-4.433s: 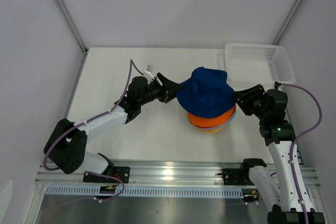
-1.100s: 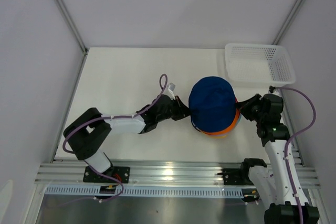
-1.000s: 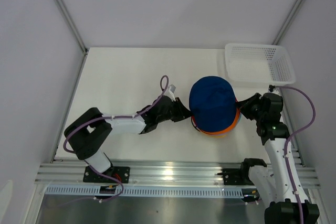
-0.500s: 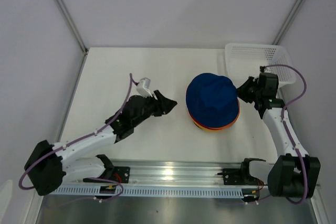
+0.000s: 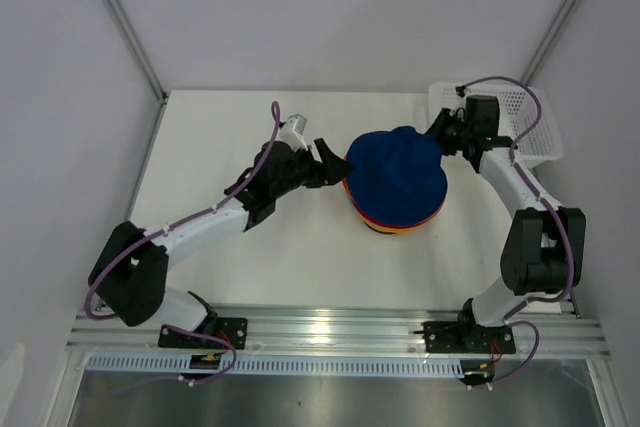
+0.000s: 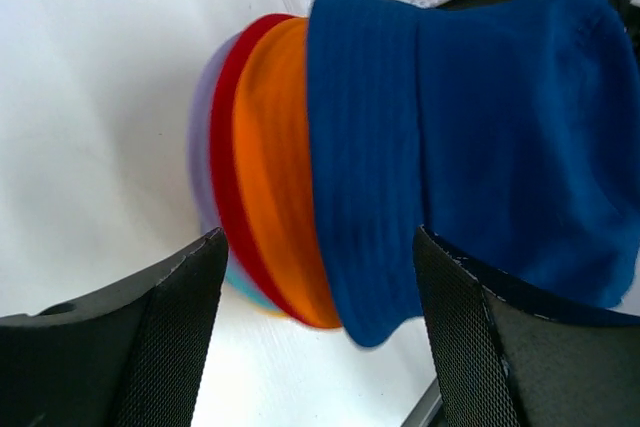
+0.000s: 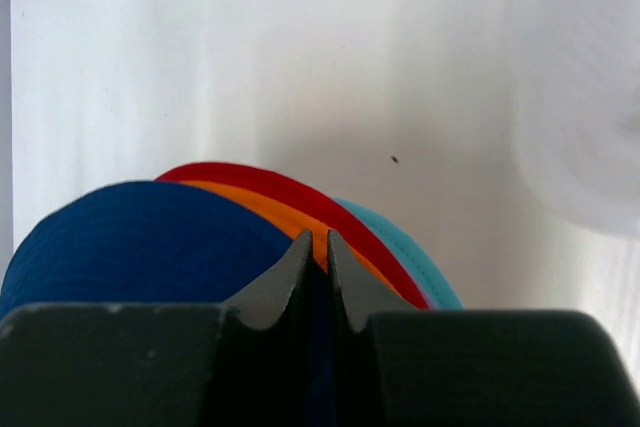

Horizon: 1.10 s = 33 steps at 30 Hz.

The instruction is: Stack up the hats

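The hats lie in one stack mid-table, the dark blue hat (image 5: pixel 397 175) on top. Under it only brims show: orange (image 6: pixel 270 167), red (image 6: pixel 225 147), lavender (image 6: pixel 203 147) and teal (image 7: pixel 420 262). My left gripper (image 5: pixel 328 159) is at the stack's left edge. It is open, its fingers (image 6: pixel 170 347) wide apart, and the blue brim hangs between them untouched. My right gripper (image 5: pixel 440 135) is at the stack's far right edge. Its jaws (image 7: pixel 315 239) are all but shut, with dark blue cloth in the narrow slit.
The white mesh basket (image 5: pixel 530 117) stands at the table's far right corner, just behind my right gripper. Both arms reach in from the near edge, one along each side of the stack. Bare white table lies left of the stack.
The dark blue hat is still on the stack. My left gripper has opened and let go of its brim. My right arm has swung round to the stack's far side.
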Each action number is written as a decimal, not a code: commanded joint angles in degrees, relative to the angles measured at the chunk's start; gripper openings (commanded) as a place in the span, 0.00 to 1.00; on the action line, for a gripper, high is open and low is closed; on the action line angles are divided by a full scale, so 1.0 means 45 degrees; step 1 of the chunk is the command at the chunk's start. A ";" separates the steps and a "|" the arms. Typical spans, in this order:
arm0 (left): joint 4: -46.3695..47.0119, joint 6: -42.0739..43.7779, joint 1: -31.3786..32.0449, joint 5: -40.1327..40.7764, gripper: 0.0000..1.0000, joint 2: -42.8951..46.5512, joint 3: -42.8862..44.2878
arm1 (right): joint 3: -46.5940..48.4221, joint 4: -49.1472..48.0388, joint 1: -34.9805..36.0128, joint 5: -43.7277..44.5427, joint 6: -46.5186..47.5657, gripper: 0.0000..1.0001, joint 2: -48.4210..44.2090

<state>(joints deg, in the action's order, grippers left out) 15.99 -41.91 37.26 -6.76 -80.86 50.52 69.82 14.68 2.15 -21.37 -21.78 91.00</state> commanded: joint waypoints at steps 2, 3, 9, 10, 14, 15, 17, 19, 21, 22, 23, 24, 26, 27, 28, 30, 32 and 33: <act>0.0861 0.0446 -0.0134 -0.0998 0.78 -0.0780 0.1427 | 0.1475 0.0449 0.0908 0.0138 0.0797 0.19 0.0675; 0.0880 0.0466 -0.0192 -0.0997 0.78 -0.0897 0.1506 | 0.1573 0.0565 0.0889 0.0138 0.0797 0.22 0.0811; 0.1115 0.0134 -0.0505 -0.1327 0.74 -0.1620 0.1937 | 0.1964 0.0995 0.0226 0.0158 0.0914 0.43 0.0579; 0.1134 0.0076 -0.0525 -0.1348 0.72 -0.1660 0.1976 | 0.1984 0.1151 0.0109 0.0255 0.0914 0.47 0.0501; 0.1271 -0.0411 -0.0525 -0.1523 0.65 -0.1855 0.1918 | 0.1887 0.1347 -0.0787 0.0665 0.0700 0.53 -0.0182; 0.1291 -0.0529 -0.0525 -0.1601 0.63 -0.1971 0.1917 | 0.1828 0.1406 -0.1158 0.0685 0.0583 0.54 -0.0338; 0.1271 -0.0841 -0.0505 -0.1622 0.60 -0.2109 0.1917 | 0.1692 0.1503 -0.1531 0.0724 0.0349 0.57 -0.0885; 0.1271 -0.1037 -0.0506 -0.1641 0.54 -0.2226 0.1840 | 0.1224 0.1601 -0.2039 0.0822 -0.0236 0.57 -0.1314; 0.1503 -0.1389 -0.0525 -0.1719 0.46 -0.2266 0.1665 | 0.0601 0.1428 -0.2351 0.0667 -0.1130 0.57 -0.2075; 0.1602 -0.1506 -0.0525 -0.1700 0.36 -0.2266 0.1567 | -0.0331 0.1252 -0.2373 0.0530 -0.1446 0.57 -0.2387; 0.1700 -0.1739 -0.0506 -0.1642 0.30 -0.2246 0.1430 | -0.0882 0.0921 -0.2373 0.0355 -0.1739 0.57 -0.3029; 0.1720 -0.1819 -0.0505 -0.1564 0.24 -0.2246 0.1371 | -0.1409 0.0415 -0.2354 0.0025 -0.2032 0.57 -0.3325; 0.1585 -0.1916 -0.0525 -0.1388 0.09 -0.2246 0.1273 | -0.2792 0.0002 -0.2198 -0.0115 -0.2834 0.57 -0.4163; 0.1545 -0.1917 -0.0525 -0.1387 0.06 -0.2265 0.1234 | -0.3149 -0.0174 -0.2120 -0.0019 -0.2952 0.57 -0.4380; 0.1371 -0.1898 -0.0525 -0.1349 0.02 -0.2285 0.1214 | -0.3443 -0.0176 -0.2042 0.0098 -0.3088 0.58 -0.4557; 0.1155 -0.1917 -0.0505 -0.1193 0.01 -0.2382 0.1175 | -0.4050 -0.0079 -0.1768 0.0255 -0.3148 0.60 -0.4908; 0.1056 -0.2034 -0.0486 -0.1017 0.01 -0.2460 0.0961 | -0.4420 -0.0058 -0.1670 0.0198 -0.3265 0.61 -0.5027; 0.1095 -0.2092 -0.0486 -0.0978 0.01 -0.2480 0.0883 | -0.4538 -0.0174 -0.1631 0.0062 -0.3343 0.61 -0.5124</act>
<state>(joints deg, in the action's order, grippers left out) 21.26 -50.13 35.07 -12.21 -90.78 55.96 50.65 16.84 -5.85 -20.32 -34.09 70.15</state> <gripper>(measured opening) 0.014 0.603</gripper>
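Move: To the left hand's right, about 11 cm off and some 2 cm back, lies the middle of the blue hat, a little lower; its left rim is right by the open fingers. The orange hat sits just under it, some 5 cm below hand height. From the right hand, at the far right rim, the blue hat's middle is about 9 cm back and 9 cm left, while the white basket stands roughly 19 cm right, 5 cm farther out and well below. Working round the blue hat's brim, the right hand opens its fingers at the far right edge, first going about 3 cm left, then some 12 cm right; it then comes back about 9 cm in a low arch, rising and sinking, to straddle the hat's right edge. Meanwhile the left hand eases about 3 cm forward and 2 cm right and shuts its open fingers on the left brim, pinching it. ##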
